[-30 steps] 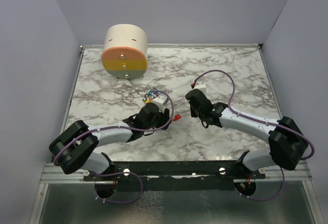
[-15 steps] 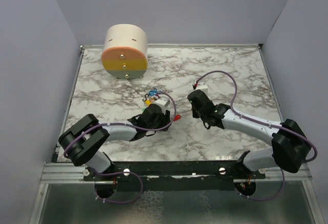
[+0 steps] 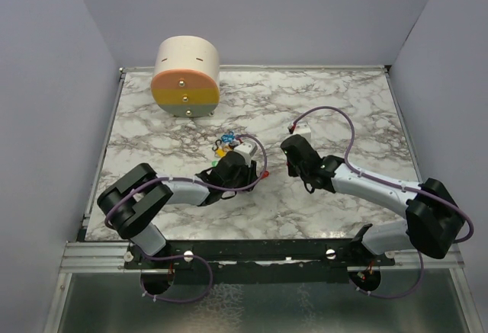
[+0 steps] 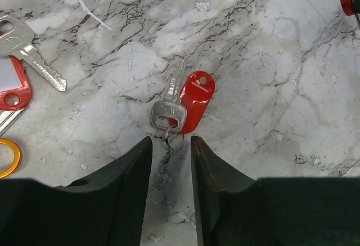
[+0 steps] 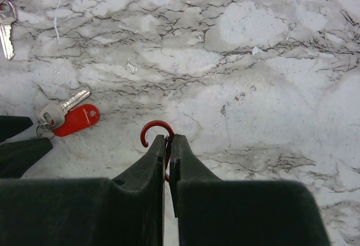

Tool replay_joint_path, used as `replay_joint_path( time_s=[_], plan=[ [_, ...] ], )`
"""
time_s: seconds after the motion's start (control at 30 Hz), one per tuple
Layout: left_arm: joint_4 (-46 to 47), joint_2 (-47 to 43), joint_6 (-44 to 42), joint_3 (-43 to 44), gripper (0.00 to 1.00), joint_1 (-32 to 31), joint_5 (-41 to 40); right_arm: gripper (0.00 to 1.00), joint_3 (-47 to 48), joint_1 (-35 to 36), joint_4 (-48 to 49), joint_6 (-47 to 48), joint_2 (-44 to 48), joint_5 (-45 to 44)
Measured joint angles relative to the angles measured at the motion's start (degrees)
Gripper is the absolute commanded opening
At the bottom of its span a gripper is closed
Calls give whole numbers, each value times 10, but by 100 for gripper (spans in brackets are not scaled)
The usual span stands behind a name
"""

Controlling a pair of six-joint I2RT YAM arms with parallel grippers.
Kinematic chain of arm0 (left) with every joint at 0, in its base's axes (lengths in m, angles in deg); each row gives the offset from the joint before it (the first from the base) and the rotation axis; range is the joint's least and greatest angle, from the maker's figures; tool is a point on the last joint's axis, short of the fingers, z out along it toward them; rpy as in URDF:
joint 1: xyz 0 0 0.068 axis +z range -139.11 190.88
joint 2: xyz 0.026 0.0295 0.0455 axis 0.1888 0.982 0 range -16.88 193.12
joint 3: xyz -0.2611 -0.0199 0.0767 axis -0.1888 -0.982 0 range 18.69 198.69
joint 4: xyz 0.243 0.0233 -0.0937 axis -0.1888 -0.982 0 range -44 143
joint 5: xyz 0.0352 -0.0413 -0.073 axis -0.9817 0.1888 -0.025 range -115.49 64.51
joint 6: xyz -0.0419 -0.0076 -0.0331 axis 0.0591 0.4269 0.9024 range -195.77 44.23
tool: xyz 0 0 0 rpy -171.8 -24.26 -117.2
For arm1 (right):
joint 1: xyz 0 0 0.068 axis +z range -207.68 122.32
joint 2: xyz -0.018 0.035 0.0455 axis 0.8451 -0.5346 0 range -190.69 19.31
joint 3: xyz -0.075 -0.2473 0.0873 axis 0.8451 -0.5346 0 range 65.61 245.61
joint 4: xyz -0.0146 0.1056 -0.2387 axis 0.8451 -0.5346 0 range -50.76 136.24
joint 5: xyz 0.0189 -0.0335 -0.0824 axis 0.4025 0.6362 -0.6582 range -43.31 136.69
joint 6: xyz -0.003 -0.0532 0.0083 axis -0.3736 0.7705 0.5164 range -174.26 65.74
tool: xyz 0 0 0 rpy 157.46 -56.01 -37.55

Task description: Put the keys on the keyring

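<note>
A silver key with a red tag [image 4: 194, 102] lies flat on the marble, and its small split ring [image 4: 174, 140] sits just ahead of my left fingertips. My left gripper [image 4: 171, 144] is open and low over the table, with bare marble between its jaws. The same key [image 5: 70, 119] lies left of my right gripper [image 5: 169, 138], which is shut on a red hook-shaped keyring [image 5: 153, 128]. The hook's curved end sticks out past the tips. In the top view the left gripper [image 3: 255, 174] and the right gripper [image 3: 288, 167] face each other across the red tag [image 3: 264, 174].
More keys lie to the left: a silver key [image 4: 28, 52], a red tag [image 4: 11, 83] and an orange ring [image 4: 7, 156]. They form a coloured cluster [image 3: 225, 144] behind the left wrist. A cream-and-orange cylinder [image 3: 186, 78] stands at the back left.
My left arm has slid right toward the red-tagged key and its jaws have narrowed. My right gripper has barely moved and stays shut on the red hook.
</note>
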Motion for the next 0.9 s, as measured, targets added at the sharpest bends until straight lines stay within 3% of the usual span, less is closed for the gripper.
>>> replay_joint_path(
  time_s=[0.17, 0.73, 0.9],
  plan=[
    [9, 11, 0, 6, 32, 0, 2, 1, -1, 0, 0, 0, 1, 0],
    [15, 18, 1, 8, 0, 0, 4, 1, -5, 0, 0, 0, 1, 0],
    [15, 13, -2, 9, 0, 0, 4, 1, -7, 0, 1, 5, 1, 0]
  ],
)
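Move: Just forward-right of the left fingertips, about 1 cm away and barely below, lies the small ring joining the red-tagged key; the key reaches from it to some 2 cm ahead and 3 cm right of the hand, its red tag roughly 1 cm ahead and 3 cm right. The other red tag lies about 10 cm ahead and 6 cm left. From the right hand, the small ring is some 11 cm left, 2 cm back and 5 cm below. Easing forward-right by less than 1 cm at table height, the left hand brings its part-open fingers onto the small ring, then stays there and closes them fully, the wrist keeping its slant. The tips pinch the ring right at the key's head. ##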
